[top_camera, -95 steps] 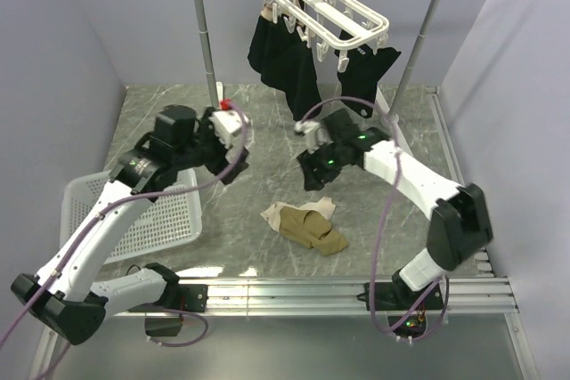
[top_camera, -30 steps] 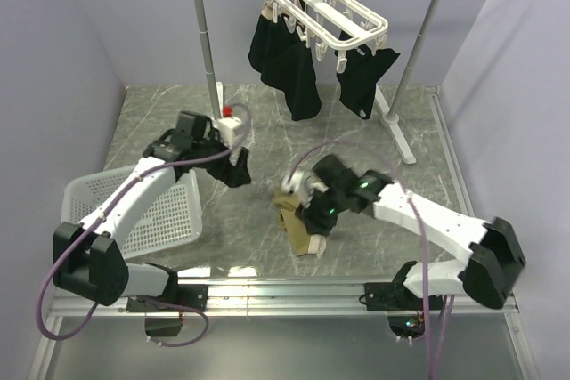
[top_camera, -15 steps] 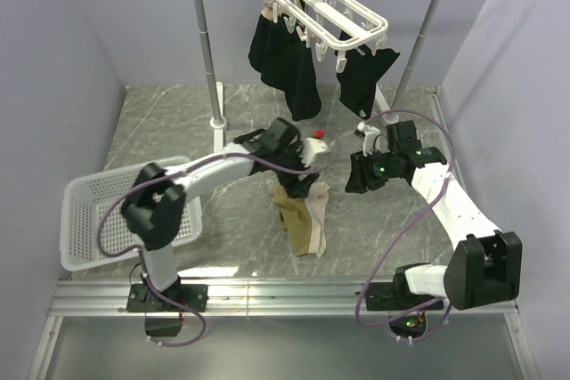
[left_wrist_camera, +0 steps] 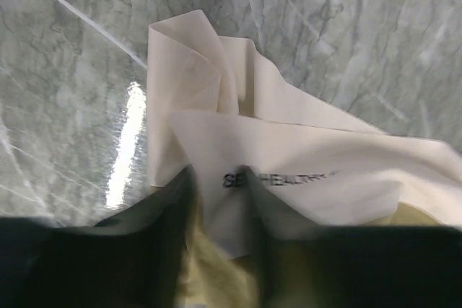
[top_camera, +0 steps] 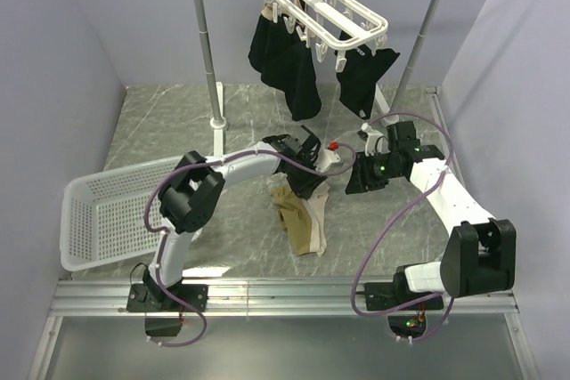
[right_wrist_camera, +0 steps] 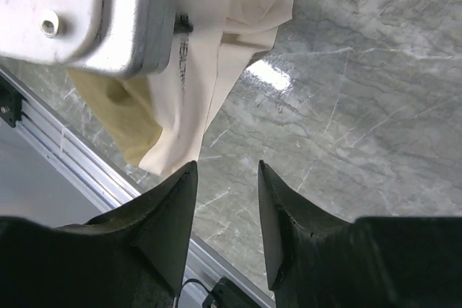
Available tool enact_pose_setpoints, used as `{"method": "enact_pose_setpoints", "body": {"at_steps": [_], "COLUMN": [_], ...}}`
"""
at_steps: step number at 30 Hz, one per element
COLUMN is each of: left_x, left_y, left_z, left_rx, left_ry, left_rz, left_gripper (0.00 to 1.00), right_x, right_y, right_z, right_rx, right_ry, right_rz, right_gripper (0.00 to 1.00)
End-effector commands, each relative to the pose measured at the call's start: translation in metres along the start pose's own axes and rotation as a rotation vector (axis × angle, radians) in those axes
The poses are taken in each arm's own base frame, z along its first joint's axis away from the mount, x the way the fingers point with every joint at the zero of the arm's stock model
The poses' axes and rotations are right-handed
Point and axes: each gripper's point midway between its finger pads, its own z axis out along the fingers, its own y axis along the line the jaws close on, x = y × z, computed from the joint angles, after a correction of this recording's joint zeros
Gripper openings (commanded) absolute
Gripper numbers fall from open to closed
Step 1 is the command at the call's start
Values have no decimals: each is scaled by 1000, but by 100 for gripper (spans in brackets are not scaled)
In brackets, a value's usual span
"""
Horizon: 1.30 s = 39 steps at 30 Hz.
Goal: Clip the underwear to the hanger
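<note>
The tan underwear (top_camera: 304, 227) hangs from my left gripper (top_camera: 310, 186) down to the marble floor at the middle. In the left wrist view the left gripper (left_wrist_camera: 216, 196) is shut on the pale waistband (left_wrist_camera: 303, 171), which bears dark lettering. My right gripper (top_camera: 352, 182) is open and empty, just right of the left one. In the right wrist view the right gripper (right_wrist_camera: 225, 178) is over bare floor, with the underwear (right_wrist_camera: 216, 41) ahead to the left. The white hanger (top_camera: 325, 8) hangs from the pole at the back.
Black garments (top_camera: 289, 60) hang from the hanger's clips. The metal pole rack (top_camera: 207, 51) stands at the back with legs on the floor. A white basket (top_camera: 107, 220) sits at the left. The silver body of the left wrist (right_wrist_camera: 86, 12) fills the right wrist view's top left.
My left arm swung in from the left and closed on the underwear. My right gripper came down to the underwear, then drew back to the right, open. The underwear now stretches upward.
</note>
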Motion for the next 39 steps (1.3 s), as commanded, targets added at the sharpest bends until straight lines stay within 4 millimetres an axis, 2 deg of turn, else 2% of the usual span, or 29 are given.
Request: {"method": "enact_pose_setpoints", "body": {"at_steps": [1,2,3,7,8,10,11,12,13,19,23,28,30,33,39], "left_x": [-21,-25,-30,-55,-68,-77,-85,-87,-92,-97,-95,-81,-70,-65,-71], "left_y": [0,-1,-1,-8,-13,-20,-25,-30,-36,-47,-55,-56,-59,-56,-55], "left_z": [-22,-29,-35,-74,-95,-116,-136,-144,-160,-194,-204,-198,-187,-179,-178], "left_rx": [-35,-41,-49,-84,-89,-86,-95,-86,-87,-97,-79,-72,-49,-57,-52], "left_ry": [-51,-65,-79,-175,-228,-270,-313,-330,-366,-430,-443,-419,-401,-396,-410], "left_rz": [32,35,28,31,43,40,48,39,51,49,79,111,128,126,110], "left_gripper": [31,21,1,0,0,0,0,0,1,4,2,0,0,1,2], "right_x": [-11,-12,-12,-16,-16,-18,-20,-22,-25,-44,-64,-81,-79,-71,-57], "right_y": [4,4,4,3,2,1,1,1,0,1,16,33,40,58,77], "right_z": [1,1,2,5,7,11,12,14,17,28,27,17,11,0,-21], "right_rx": [-29,-28,-32,-37,-39,-47,-52,-55,-58,-112,-206,-281,-311,-381,-408], "right_ry": [-21,-24,-24,-43,-40,-46,-50,-52,-56,-90,-149,-196,-185,-179,-222], "right_rz": [11,12,12,10,15,23,26,32,34,42,28,-18,-39,-54,-132], "right_gripper": [47,47,46,46,46,46,46,46,46,46,47,49,48,48,47]}}
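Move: The underwear lies bunched on the floor beneath the left hand, its middle about 7 cm back and 2 cm to the left, 1 cm lower; the pale waistband is between the fingertips. The stand's left foot is some 24 cm left and 18 cm ahead of that hand. From the right hand, the underwear's middle is roughly 14 cm left, 4 cm back and 9 cm down, and the left gripper 12 cm left, 3 cm ahead and 8 cm down. The left fingers shut on the pale waistband and pinch it, then carry it up about 22 cm, tilting up towards the right; that hand then sinks some 5 cm, easing back and left. The right hand, half open, goes forward and slightly down, then left, up and back about 5 cm towards the raised underwear, its fingers tipping up leftward some 20 degrees. ##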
